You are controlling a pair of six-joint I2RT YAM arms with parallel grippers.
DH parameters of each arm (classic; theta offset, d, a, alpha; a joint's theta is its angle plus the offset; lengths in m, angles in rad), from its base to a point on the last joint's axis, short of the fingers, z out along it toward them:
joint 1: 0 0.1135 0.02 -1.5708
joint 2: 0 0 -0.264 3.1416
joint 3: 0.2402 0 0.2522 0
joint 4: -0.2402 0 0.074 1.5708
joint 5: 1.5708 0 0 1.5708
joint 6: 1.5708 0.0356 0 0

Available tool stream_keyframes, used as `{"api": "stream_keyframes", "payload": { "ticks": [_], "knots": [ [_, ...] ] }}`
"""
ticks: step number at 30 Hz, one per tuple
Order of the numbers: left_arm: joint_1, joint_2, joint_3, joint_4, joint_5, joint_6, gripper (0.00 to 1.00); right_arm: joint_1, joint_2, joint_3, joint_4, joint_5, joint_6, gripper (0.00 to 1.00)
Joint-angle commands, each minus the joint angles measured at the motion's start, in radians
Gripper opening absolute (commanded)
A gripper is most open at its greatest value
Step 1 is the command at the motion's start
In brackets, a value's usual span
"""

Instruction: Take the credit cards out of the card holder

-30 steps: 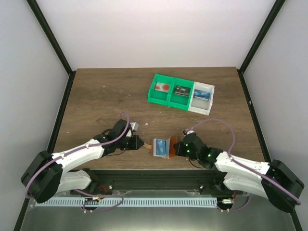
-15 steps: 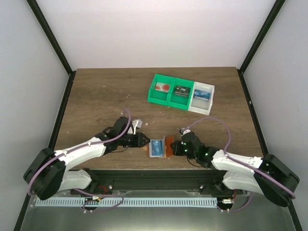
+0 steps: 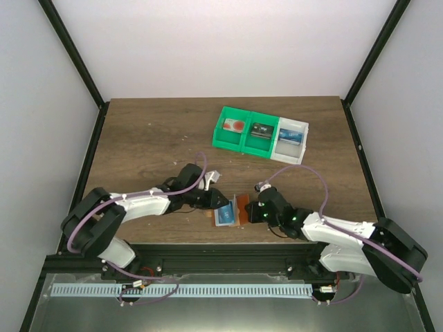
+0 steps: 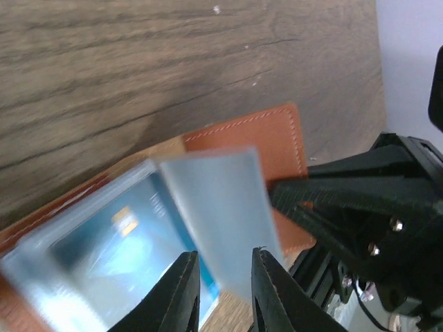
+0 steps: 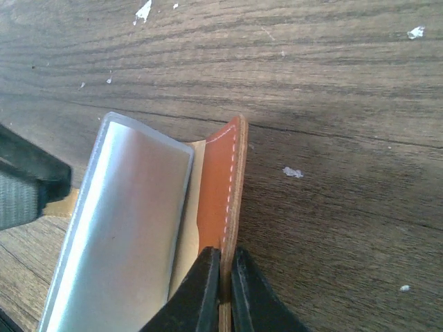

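Observation:
The card holder (image 3: 239, 211), reddish-brown leather with pale grey-blue pockets, stands open on the table near the front edge. My right gripper (image 5: 225, 273) is shut on the edge of its leather flap (image 5: 220, 180). A blue credit card (image 4: 114, 242) sits in a pocket, also seen from above (image 3: 224, 216). My left gripper (image 4: 223, 254) is at the holder's left side (image 3: 221, 203), jaws apart, with the corner of a pale pocket flap (image 4: 221, 207) just beyond the fingers. A white card with a red mark (image 3: 234, 126) lies in the green bin.
A green two-part bin (image 3: 220, 138) and an attached white bin (image 3: 304, 142) stand at the back right, with a dark card (image 3: 260, 131) and a blue card (image 3: 291, 135) in them. The table's front edge is right in front of the holder. White crumbs dot the wood.
My left arm has swung right to the card holder and its jaws have parted from shut. The right gripper has shifted the holder slightly left, still pinching it.

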Motion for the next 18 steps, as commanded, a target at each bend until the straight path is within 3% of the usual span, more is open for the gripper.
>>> {"api": "stream_keyframes", "payload": {
  "ticks": [1, 10, 18],
  "knots": [
    [-0.023, 0.087, 0.08, 0.079, 0.048, 0.008, 0.23, -0.003, -0.023, 0.056, -0.083, 0.029, -0.029, 0.09],
    [-0.077, 0.204, 0.202, 0.045, 0.062, 0.039, 0.22, -0.003, -0.147, 0.161, -0.278, -0.043, 0.007, 0.26],
    [-0.082, 0.276, 0.226, 0.05, 0.04, 0.057, 0.2, 0.0, -0.16, 0.095, -0.049, -0.268, 0.071, 0.27]
  ]
}}
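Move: The clear sleeve page standing half-turned in the opened card holder is about 4 cm to the right of my left hand and 2 cm back, a little lower; the brown cover lies beyond it, some 6 cm right and 2 cm back. The blue card's pocket is about 3 cm back and 1 cm right of that hand. My right hand still pinches the cover's free edge; from there the sleeve page is about 4 cm to the left and 1 cm back. I sweep my left hand about 6 cm to the right with its slightly parted fingertips against the sleeve page, turning it over towards the brown cover, and finish with a slight dip. Meanwhile my right hand opens part-way, lets go of the cover's edge and rises about 7 cm clear, easing left late on. ##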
